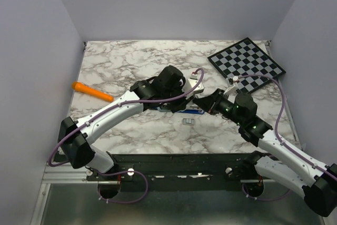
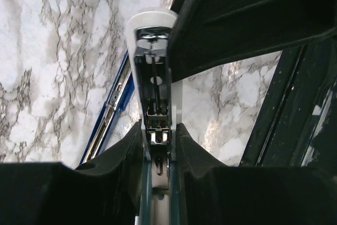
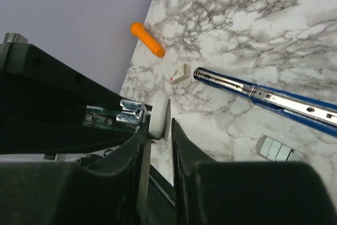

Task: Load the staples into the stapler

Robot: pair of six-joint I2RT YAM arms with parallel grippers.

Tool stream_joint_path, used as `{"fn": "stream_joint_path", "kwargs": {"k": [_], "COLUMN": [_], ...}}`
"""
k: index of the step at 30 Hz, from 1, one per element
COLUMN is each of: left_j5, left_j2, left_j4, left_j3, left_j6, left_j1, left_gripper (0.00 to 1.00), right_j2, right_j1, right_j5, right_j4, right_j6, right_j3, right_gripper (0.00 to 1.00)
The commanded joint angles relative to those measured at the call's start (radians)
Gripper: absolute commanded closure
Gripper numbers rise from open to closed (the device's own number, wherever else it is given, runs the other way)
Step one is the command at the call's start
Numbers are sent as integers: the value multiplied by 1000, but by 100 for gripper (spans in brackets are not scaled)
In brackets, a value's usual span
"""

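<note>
The stapler lies open at mid-table. Its dark blue base with the silvery channel (image 3: pixel 274 98) rests flat on the marble, also seen as the base (image 1: pixel 189 111) and the base (image 2: pixel 109 110). The light top (image 2: pixel 152 51) is raised, its metal insides facing the left wrist camera. My left gripper (image 2: pixel 158 130) is shut on the sides of that top. My right gripper (image 3: pixel 159 125) stands narrowly open around the top's pale tip (image 3: pixel 158 110), a thin gap at one finger. Grey staples (image 3: pixel 279 149) lie beside the base, the same staples (image 1: pixel 188 122) in the top view.
An orange pen-like stick (image 1: pixel 92 91) lies at the table's left. A checkerboard (image 1: pixel 246 62) sits at the back right. A small whitish block (image 3: pixel 179 73) lies near the base's far end. Purple walls surround the table; both arms crowd the middle.
</note>
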Motion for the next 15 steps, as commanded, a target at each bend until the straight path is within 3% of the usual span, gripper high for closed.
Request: {"fn": "stream_joint_path", "kwargs": {"k": [1,7,10,15], "left_j5": [-52,-112,-115,-144], "left_j2": [6,31,66,155], "left_j4": [-123,-192,-224,-266], "left_j3": [-37,-89,-94,-86], "left_j6": [76,173,226,291], "left_j1": [3,14,14,13], "left_gripper": [100,100,100,100], "right_j2": [-50,-208,-291,-382], "right_j1": [1,1,1,1], "right_j5": [3,224,295,350], "right_j4": [-73,-297,-377,-460], "right_j6": [-41,-78,-78,-62], "right_j3": [-20,-63,-100,-145], "right_gripper": [63,38,33,32]}}
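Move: The staples lie on the table about 5 cm ahead of the left hand, 3 cm to its right and some 20 cm below. The blue stapler lies open about 12 cm ahead of that hand, level sideways, with a small white box some 16 cm to the hand's left and 11 cm ahead. From the right hand the staples are roughly 3 cm ahead, 3 cm left and 21 cm below; the blue stapler's middle is 11 cm ahead and 6 cm left. Down and to its left, about 9 and 6 cm, the left hand lowers the teal stapler it keeps pinched, rolling its fingers some 25 degrees to point more steeply down. The right hand, already starting to open, spreads its fingers wide, comes free of the stapler's whitish end and withdraws about 7 cm right, sinking 4 cm, while turning clockwise. ##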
